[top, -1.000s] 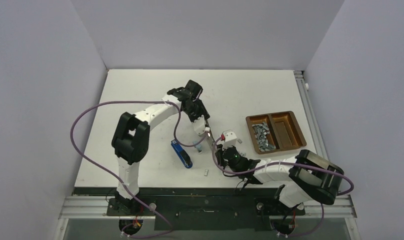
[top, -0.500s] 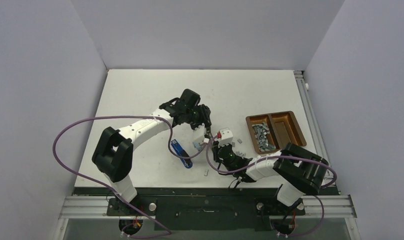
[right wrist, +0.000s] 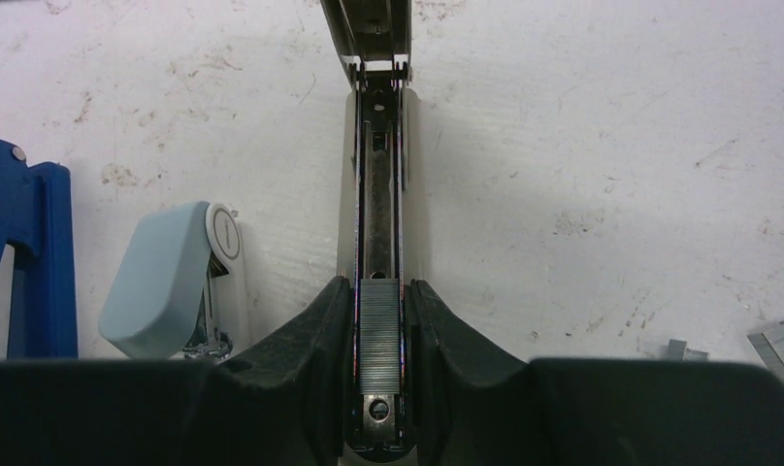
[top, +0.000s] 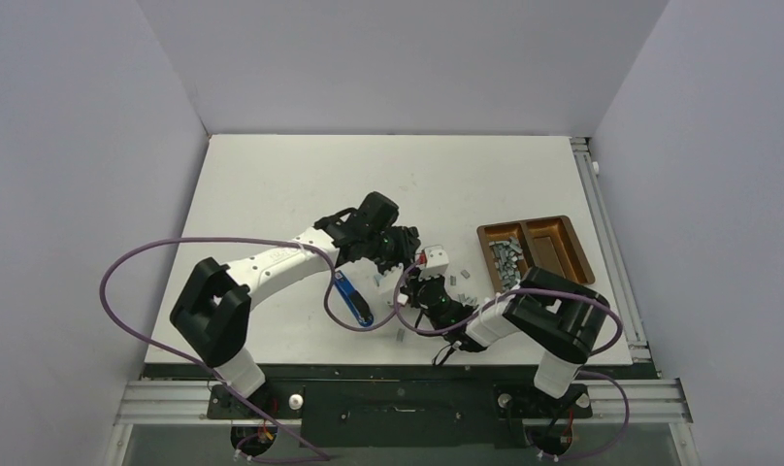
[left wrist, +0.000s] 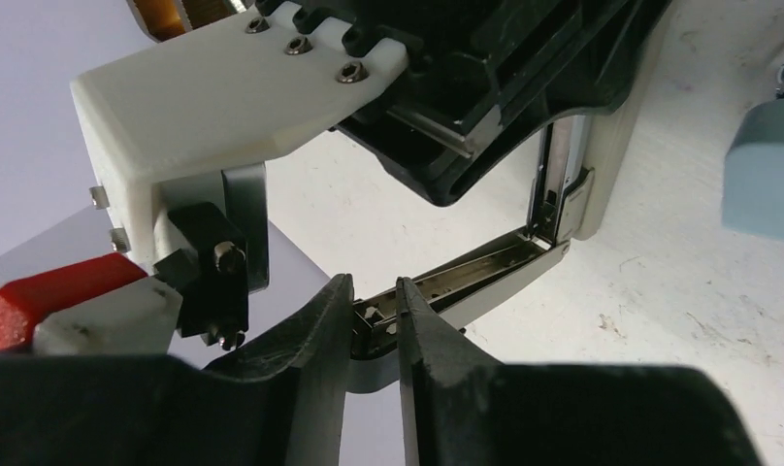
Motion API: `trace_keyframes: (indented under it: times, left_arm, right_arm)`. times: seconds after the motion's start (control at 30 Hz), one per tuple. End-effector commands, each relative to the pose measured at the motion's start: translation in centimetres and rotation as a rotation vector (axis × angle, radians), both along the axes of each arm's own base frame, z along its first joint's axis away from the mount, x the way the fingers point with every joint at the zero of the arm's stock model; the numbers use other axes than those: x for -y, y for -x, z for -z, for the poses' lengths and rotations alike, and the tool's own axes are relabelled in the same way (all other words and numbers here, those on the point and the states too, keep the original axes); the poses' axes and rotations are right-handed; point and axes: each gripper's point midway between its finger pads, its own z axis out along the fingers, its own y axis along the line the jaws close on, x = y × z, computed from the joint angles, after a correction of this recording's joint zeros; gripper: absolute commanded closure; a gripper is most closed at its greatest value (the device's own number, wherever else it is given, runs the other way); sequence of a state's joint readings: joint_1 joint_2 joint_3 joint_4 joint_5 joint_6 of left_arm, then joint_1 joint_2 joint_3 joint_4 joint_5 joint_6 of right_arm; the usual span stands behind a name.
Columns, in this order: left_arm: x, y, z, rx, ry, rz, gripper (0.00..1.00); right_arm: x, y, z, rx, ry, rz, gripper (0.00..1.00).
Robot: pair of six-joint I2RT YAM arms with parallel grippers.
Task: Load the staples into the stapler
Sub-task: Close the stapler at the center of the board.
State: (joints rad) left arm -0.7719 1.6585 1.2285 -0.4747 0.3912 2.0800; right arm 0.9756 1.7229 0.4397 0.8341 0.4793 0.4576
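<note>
The stapler (right wrist: 378,194) stands hinged open, and my right gripper (right wrist: 380,291) is shut on the sides of its magazine channel. A grey strip of staples (right wrist: 378,309) lies in that channel between the fingers. In the left wrist view my left gripper (left wrist: 374,291) is part open in front of the free end of the stapler's metal top arm (left wrist: 466,277). From above, both grippers meet at the white stapler (top: 381,280) in mid-table, the left gripper (top: 398,257) beside the right gripper (top: 429,283). More staples (top: 505,260) lie in the brown tray (top: 563,282).
A blue stapler (top: 352,299) lies just left of the grippers. A pale blue-green stapler-like piece (right wrist: 165,282) sits beside the held stapler. Loose staple bits (right wrist: 776,340) lie on the table to the right, and another (top: 401,336) near the front edge.
My left arm has swung up and right to the stapler and its jaws have partly closed in front of the top arm's end. My right gripper shifted slightly left, still holding the stapler.
</note>
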Motion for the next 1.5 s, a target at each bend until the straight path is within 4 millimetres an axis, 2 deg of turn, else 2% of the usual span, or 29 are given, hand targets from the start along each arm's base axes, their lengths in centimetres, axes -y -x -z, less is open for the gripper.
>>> trace_keyframes:
  times: [0.0,0.1,0.13,0.3,0.4,0.5,0.6,0.7,0.73,0.87,0.97,1.1,1.2,1.23,1.27,1.47]
  left_arm:
    - [-1.2,2.0,0.3,0.130,-0.111,0.187,0.81]
    - [-2.0,2.3,0.2,0.129,-0.123,0.153,0.77]
    - [-2.2,2.4,0.0,0.128,-0.123,0.138,0.72]
    - [-2.6,3.7,-1.2,0.096,-0.035,0.099,0.34]
    - [-2.9,4.5,-1.3,0.091,-0.017,0.106,0.30]
    - [-3.2,5.1,-2.0,0.073,0.008,0.073,0.01]
    - [-4.2,4.8,-3.1,0.068,0.015,0.001,0.04]
    - [-5.7,3.8,-4.7,0.036,0.051,-0.162,0.04]
    - [-6.2,3.4,-5.2,0.013,0.077,-0.233,0.04]
    - [-9.0,1.1,-7.8,-0.106,0.198,-0.566,0.04]
    - [-11.7,-0.5,-9.1,-0.230,0.295,-0.819,0.04]
    - [-15.5,-2.0,-10.0,-0.391,0.403,-1.082,0.04]
    - [-17.4,-2.0,-10.7,-0.519,0.467,-1.216,0.04]
    - [-16.8,-4.1,-13.5,-0.507,0.619,-1.202,0.04]
    - [-18.2,-2.5,-11.5,-0.617,0.540,-1.291,0.04]
    - [-21.8,-4.6,-12.2,-0.949,0.767,-1.563,0.04]
  right_arm:
    - [-0.2,-0.3,1.2,-0.022,0.019,0.005,0.91]
    - [-0.3,-0.6,1.2,-0.014,0.028,0.011,0.91]
    - [-0.2,-0.7,1.3,-0.012,0.034,0.019,0.91]
    - [0.1,-1.3,1.7,-0.014,0.048,0.033,0.91]
    - [0.1,-1.5,1.6,-0.009,0.037,0.041,0.91]
    - [0.1,-1.6,1.3,-0.003,0.030,0.051,0.91]
    - [0.1,-1.7,0.9,0.004,0.021,0.053,0.91]
    - [-0.2,-1.7,0.5,0.004,0.022,0.039,0.86]
    - [-0.4,-1.7,0.4,0.000,0.025,0.030,0.82]
    - [-1.2,-1.6,-0.5,-0.023,0.026,0.003,0.50]
    - [-1.3,-1.5,-1.2,-0.025,0.031,-0.009,0.43]
    - [-1.1,-1.2,-2.2,-0.025,0.038,-0.016,0.37]
    - [-1.1,-0.7,-4.0,-0.017,0.027,-0.029,0.35]
    - [-1.1,-0.5,-4.7,-0.015,0.021,-0.038,0.35]
    - [-1.2,-0.3,-5.5,-0.011,0.012,-0.049,0.34]
    - [-1.4,0.8,-10.2,-0.003,-0.059,-0.100,0.33]
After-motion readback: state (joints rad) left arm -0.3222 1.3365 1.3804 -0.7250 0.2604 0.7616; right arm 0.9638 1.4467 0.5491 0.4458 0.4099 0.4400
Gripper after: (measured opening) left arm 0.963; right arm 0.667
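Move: The left hand pinches the raised stapler lid by its tip; the stapler's base is centred some 4 cm back, 1 cm right and 13 cm below. The light-blue stapler lies about 8 cm back, 6 cm left and 14 cm down. The right hand still grips the base's near end, its middle about 5 cm ahead and 2 cm left; the light-blue stapler is roughly 8 cm left and 1 cm ahead, the blue stapler 16 cm left and 1 cm back. The left hand draws the lid back about 5 cm, opens and leaves left-upward; right releases the base, rises. ##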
